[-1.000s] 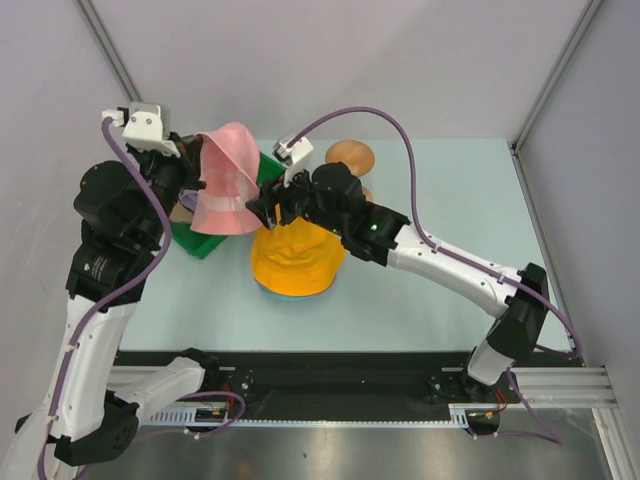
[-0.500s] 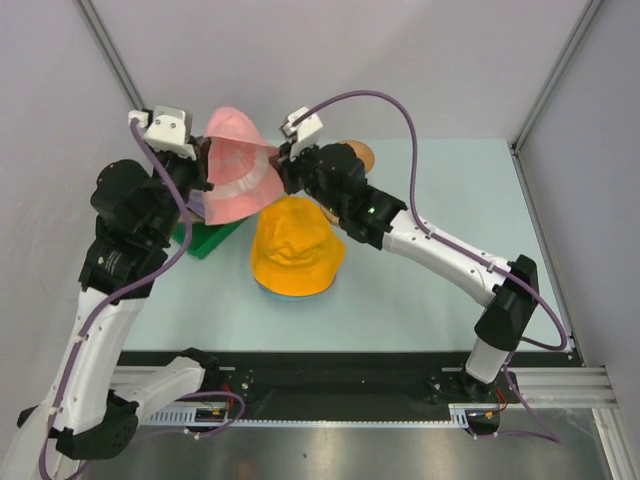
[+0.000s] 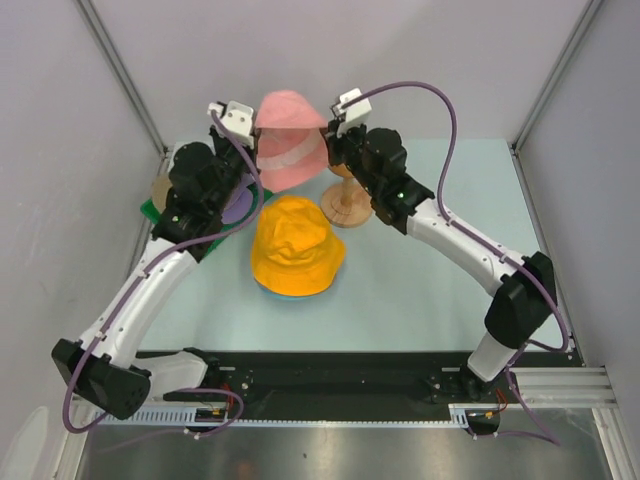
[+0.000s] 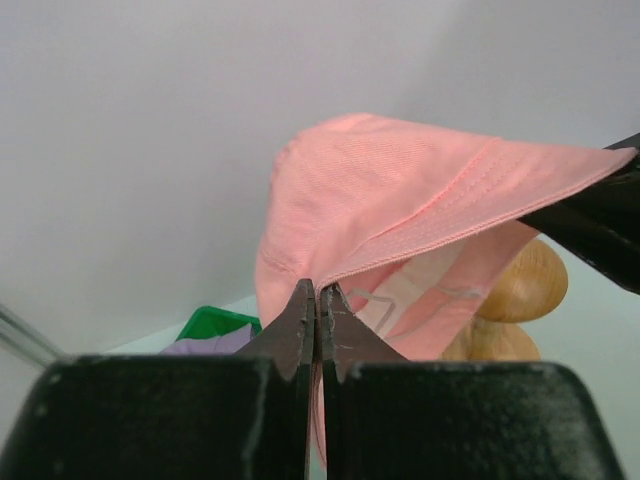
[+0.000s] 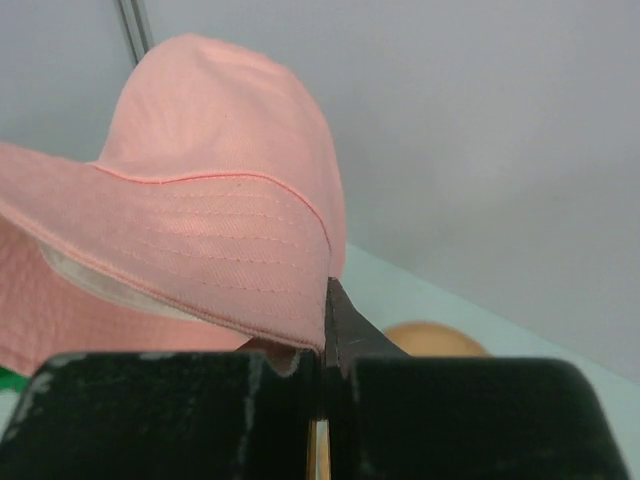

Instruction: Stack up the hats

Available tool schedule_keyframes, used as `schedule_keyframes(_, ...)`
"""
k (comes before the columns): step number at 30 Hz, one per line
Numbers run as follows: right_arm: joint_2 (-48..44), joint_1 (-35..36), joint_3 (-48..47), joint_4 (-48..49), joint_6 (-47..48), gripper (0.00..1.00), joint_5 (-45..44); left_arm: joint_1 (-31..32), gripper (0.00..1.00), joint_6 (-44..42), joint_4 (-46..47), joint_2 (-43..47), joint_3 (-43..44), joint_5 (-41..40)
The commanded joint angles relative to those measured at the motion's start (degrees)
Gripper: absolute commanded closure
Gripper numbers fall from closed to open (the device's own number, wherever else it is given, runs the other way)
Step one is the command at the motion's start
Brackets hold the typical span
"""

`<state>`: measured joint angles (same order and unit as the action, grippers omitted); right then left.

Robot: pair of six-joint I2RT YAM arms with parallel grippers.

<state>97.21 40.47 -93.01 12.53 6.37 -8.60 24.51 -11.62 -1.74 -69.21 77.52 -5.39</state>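
A pink bucket hat (image 3: 290, 140) hangs in the air at the back of the table, stretched between both grippers. My left gripper (image 3: 252, 150) is shut on its left brim (image 4: 330, 270). My right gripper (image 3: 330, 140) is shut on its right brim (image 5: 290, 290). Below and nearer, an orange hat (image 3: 295, 243) sits on top of a teal one whose rim (image 3: 275, 292) peeks out. A lavender hat (image 3: 238, 205) lies in the green bin (image 3: 150, 205) under my left arm.
The wooden hourglass stand (image 3: 347, 203) stands just right of the orange hat, under the pink hat's right side. A tan round shape (image 3: 158, 188) shows at the bin's left end. Grey walls close the back and sides.
Both arms have carried the pink hat right and toward the back. My right gripper has shut on its right brim, and the hat is now spread between the two grippers.
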Motion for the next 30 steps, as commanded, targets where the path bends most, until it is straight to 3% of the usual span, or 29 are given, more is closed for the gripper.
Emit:
schedule_keyframes(1,-8.2,1.5,9.9,7.8,4.3,1.00,-3.4,-0.6,1.00,-1.7,9.2,3.5,-9.6,-1.2)
schedule_keyframes(5,-14.8,5.6,18.1,9.4,4.6,1.00,-6.4,-0.5,1.00,-0.8,13.5,10.4,-20.7,-2.7)
schedule_keyframes(9,-19.6,10.3,21.4,7.6,5.2,1.00,-11.0,-0.5,1.00,-0.9,13.9,15.3,-26.2,-4.4)
schedule_keyframes(10,-20.0,12.0,22.9,7.7,5.3,1.00,-11.9,-0.5,0.86,-0.6,13.2,16.0,-26.6,-4.4)
schedule_keyframes(12,-20.9,13.6,24.2,7.2,5.6,1.00,-14.3,-0.5,0.76,1.0,10.4,17.7,-27.7,-4.7)
schedule_keyframes(13,-21.2,14.4,24.8,7.2,5.6,1.00,-15.1,-0.5,0.66,1.9,9.0,18.2,-27.9,-5.2)
schedule_keyframes(16,-21.6,17.8,27.5,7.9,5.5,1.00,-17.4,-0.6,0.31,7.5,0.5,20.4,-27.6,-7.1)
schedule_keyframes(22,-19.9,24.7,29.9,8.7,6.2,1.00,-22.1,-0.6,0.09,21.8,-18.8,31.4,-29.0,-2.6)
schedule_keyframes(30,-18.5,31.7,34.4,11.8,6.8,1.00,-34.5,-0.6,0.04,38.9,-33.9,49.2,-32.0,11.6)
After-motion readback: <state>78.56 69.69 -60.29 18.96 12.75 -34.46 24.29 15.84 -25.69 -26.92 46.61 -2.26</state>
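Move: The yellow hat on top of the stack, where the pinched pink hat is being taken, lies about 30 cm below the left hand, 8 cm right and 4 cm back. From the right hand it is some 27 cm down, 6 cm left and 10 cm back. The wooden stand is roughly 8 cm ahead of the right hand and 6 cm right, the purple hat about 6 cm ahead and 22 cm left, both well below. Both hands swing the pink hat back and down, some 15-20 cm back; left opens, letting go; right keeps pinching. ##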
